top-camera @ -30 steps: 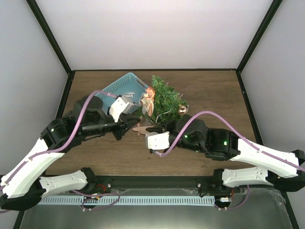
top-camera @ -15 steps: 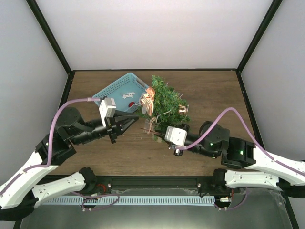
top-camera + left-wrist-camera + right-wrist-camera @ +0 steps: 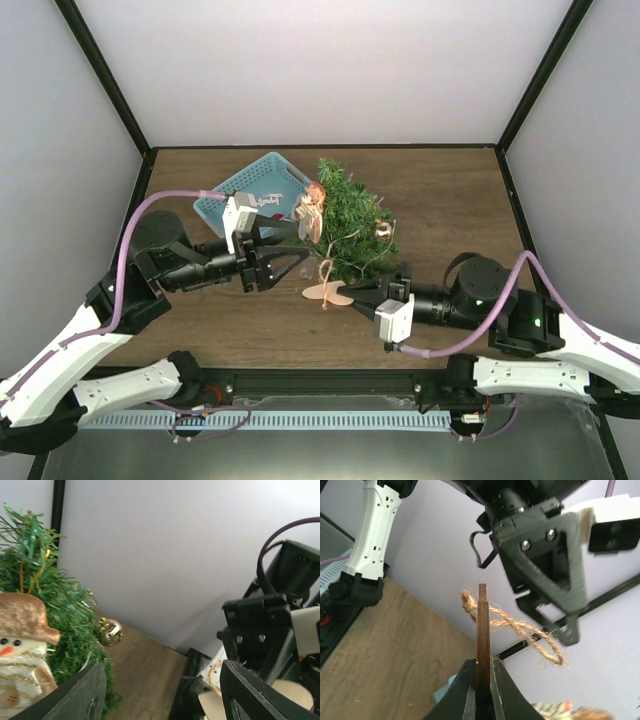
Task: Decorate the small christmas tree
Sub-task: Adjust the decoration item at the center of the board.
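The small christmas tree (image 3: 350,222) stands mid-table, with a snowman ornament (image 3: 312,210) on its left side and a gold bauble (image 3: 383,230) on its right. In the left wrist view the tree (image 3: 45,605), the snowman (image 3: 20,650) and the bauble (image 3: 111,631) fill the left. My right gripper (image 3: 352,294) is shut on a flat wooden ornament (image 3: 325,292) in front of the tree. That ornament (image 3: 482,625) shows edge-on between the right gripper (image 3: 482,666) jaws, its twine loop (image 3: 530,635) hanging free. My left gripper (image 3: 292,262) stands open just left of the ornament, holding nothing, as the left wrist view (image 3: 162,675) also shows.
A light-blue plastic basket (image 3: 250,188) lies behind my left arm, touching the tree's left side. Black frame posts (image 3: 518,120) rise at the table's back corners. The two grippers face each other a short gap apart.
My left gripper, shut before, has opened and shifted right toward the ornament. My right arm has drawn back toward the near right with the wooden ornament.
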Robot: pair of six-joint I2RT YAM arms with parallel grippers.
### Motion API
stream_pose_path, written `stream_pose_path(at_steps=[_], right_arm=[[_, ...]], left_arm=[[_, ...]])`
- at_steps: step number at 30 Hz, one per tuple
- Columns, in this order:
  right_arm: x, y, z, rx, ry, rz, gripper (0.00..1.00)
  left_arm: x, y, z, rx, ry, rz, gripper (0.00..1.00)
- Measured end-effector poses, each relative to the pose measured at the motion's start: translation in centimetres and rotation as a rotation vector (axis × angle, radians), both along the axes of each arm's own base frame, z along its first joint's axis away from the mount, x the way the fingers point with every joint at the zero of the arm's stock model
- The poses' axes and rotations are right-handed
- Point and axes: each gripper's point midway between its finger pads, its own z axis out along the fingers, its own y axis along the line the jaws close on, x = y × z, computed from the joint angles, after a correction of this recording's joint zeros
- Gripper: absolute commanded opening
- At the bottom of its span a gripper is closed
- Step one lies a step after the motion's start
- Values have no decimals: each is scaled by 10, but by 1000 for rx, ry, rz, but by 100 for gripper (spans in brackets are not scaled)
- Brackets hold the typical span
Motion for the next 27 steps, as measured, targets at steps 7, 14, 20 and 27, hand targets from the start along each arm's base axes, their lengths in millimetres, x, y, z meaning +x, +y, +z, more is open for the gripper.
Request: stream_pose_path(at_steps=[7,14,20,27], right_arm=[[-6,2,25,-59,-253,54,1],[-8,8,20,-98,-325,85,1],[-8,13,15,-118,-333,94,1],[-7,13,18,-97,-269,83,1]], left_arm=[[-22,-4,4,-30,30,-122,66],[-44,-13,0,-48,57,-277,59],[-53,-15,-3,-55,73,-337,20],[-55,-11,4,-79,50,-336,4]])
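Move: The twine loop of the wooden decoration is my left hand's target, some 5 cm back and 4 cm to its right, about level. The decoration itself sits about 10 cm back and 5 cm right of that hand; the snowman hangs roughly 6 cm ahead and 2 cm right, the gold ball 3 cm ahead and 17 cm right. From my right hand, which already grips the decoration, the loop is about 5 cm ahead and 4 cm left. I bring my open left hand back about 5 cm, away from the snowman, swinging its fingers some 20 degrees clockwise to the twine loop, then shut them on the twine. Meanwhile my right hand keeps its pinch on the wooden decoration, lifts it about 2 cm, rolls its forward side upward and eases slightly left to present the loop. ##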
